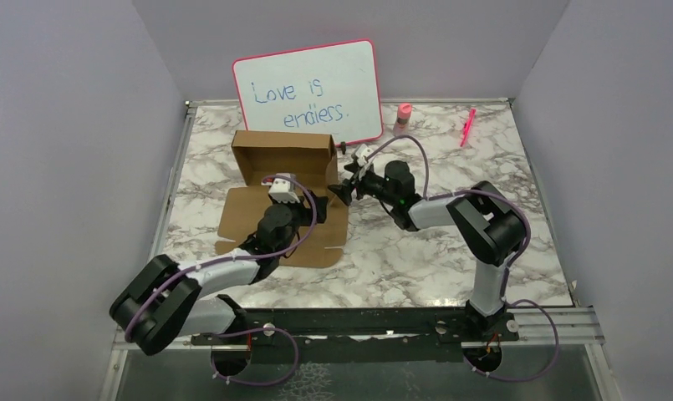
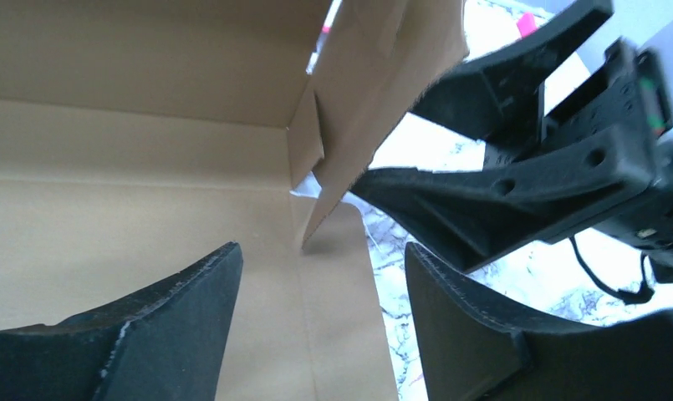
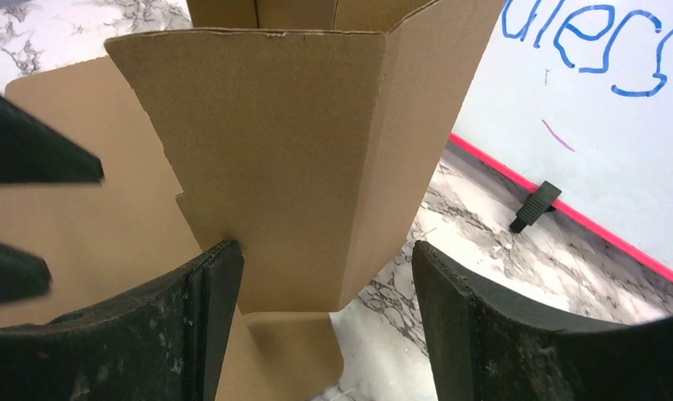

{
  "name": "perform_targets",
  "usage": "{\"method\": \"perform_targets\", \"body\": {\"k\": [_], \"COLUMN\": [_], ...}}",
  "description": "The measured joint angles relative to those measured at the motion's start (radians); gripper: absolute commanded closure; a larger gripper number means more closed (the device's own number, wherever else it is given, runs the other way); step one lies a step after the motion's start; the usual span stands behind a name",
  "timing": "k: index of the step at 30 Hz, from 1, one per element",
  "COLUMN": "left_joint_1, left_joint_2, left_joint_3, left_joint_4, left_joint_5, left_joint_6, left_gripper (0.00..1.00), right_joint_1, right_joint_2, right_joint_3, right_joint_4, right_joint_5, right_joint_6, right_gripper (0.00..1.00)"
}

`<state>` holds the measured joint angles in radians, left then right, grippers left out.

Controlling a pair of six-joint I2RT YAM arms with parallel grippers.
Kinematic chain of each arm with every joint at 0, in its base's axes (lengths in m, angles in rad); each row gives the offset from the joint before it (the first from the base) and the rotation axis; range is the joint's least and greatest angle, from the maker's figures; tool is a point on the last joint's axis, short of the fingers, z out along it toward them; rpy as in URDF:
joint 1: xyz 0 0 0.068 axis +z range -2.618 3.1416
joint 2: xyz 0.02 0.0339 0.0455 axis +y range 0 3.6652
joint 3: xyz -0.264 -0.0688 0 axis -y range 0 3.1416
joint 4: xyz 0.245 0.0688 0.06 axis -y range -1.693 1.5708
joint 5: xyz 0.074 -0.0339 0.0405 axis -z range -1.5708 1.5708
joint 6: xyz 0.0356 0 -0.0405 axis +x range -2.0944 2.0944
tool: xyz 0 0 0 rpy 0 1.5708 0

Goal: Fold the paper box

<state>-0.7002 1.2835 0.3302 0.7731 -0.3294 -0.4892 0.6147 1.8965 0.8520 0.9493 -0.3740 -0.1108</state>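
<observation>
The paper box [image 1: 266, 221] is brown cardboard, its base flat on the marble table with the back wall [image 1: 284, 154] standing up. My left gripper [image 1: 309, 203] is open above the base's right edge [image 2: 341, 334], nothing between its fingers [image 2: 165, 326]. The right side flap [image 2: 383, 75] stands tilted up just ahead of it. My right gripper [image 1: 347, 185] is open at that flap [image 3: 291, 150] from the outside. Its left finger [image 3: 207, 317] touches the flap's lower edge and its right finger [image 3: 492, 334] is over the table.
A pink-framed whiteboard [image 1: 308, 88] leans at the back, its black foot [image 3: 535, 205] close to the box. A pink bottle [image 1: 404, 117] and a pink marker [image 1: 467, 125] lie at the back right. Grey walls close in both sides.
</observation>
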Motion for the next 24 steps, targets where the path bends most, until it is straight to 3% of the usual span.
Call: {"method": "perform_targets", "body": {"k": [9,15,24], "left_joint_1": [0.175,0.361,0.615], "left_joint_2": [-0.152,-0.098,0.035], "left_joint_3": [0.224,0.400,0.616], "left_joint_4": [-0.266,-0.379,-0.526], "left_joint_5": [0.009,0.015,0.045], "left_joint_6": [0.050,0.058,0.093], "left_gripper": [0.17,0.07,0.03], "right_joint_1": [0.000,0.000,0.000], "right_joint_2": [0.045,0.058,0.096], "right_joint_3": [0.064,0.099,0.156], "right_joint_4": [-0.005,-0.017,-0.027], "right_joint_5": [-0.032,-0.056,-0.087], "right_joint_6": [-0.019,-0.023,-0.033], "right_gripper": [0.21,0.21,0.21]}}
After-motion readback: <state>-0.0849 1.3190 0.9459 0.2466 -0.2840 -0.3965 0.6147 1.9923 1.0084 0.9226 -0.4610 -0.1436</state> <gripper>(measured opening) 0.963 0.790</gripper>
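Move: The box's left wall stands about 19 cm to the left of the left hand, 11 cm ahead and 5 cm lower; the right wall is 10 cm ahead of that hand and 4 cm to its right. From the right hand, its open fingers already at the right wall, that wall's middle lies some 4 cm ahead, 3 cm left and 3 cm lower, with the left wall 25 cm left and 5 cm ahead. Left hand opens, sweeping 20 cm left, up and forward towards the left wall; right pushes right wall leftward. ##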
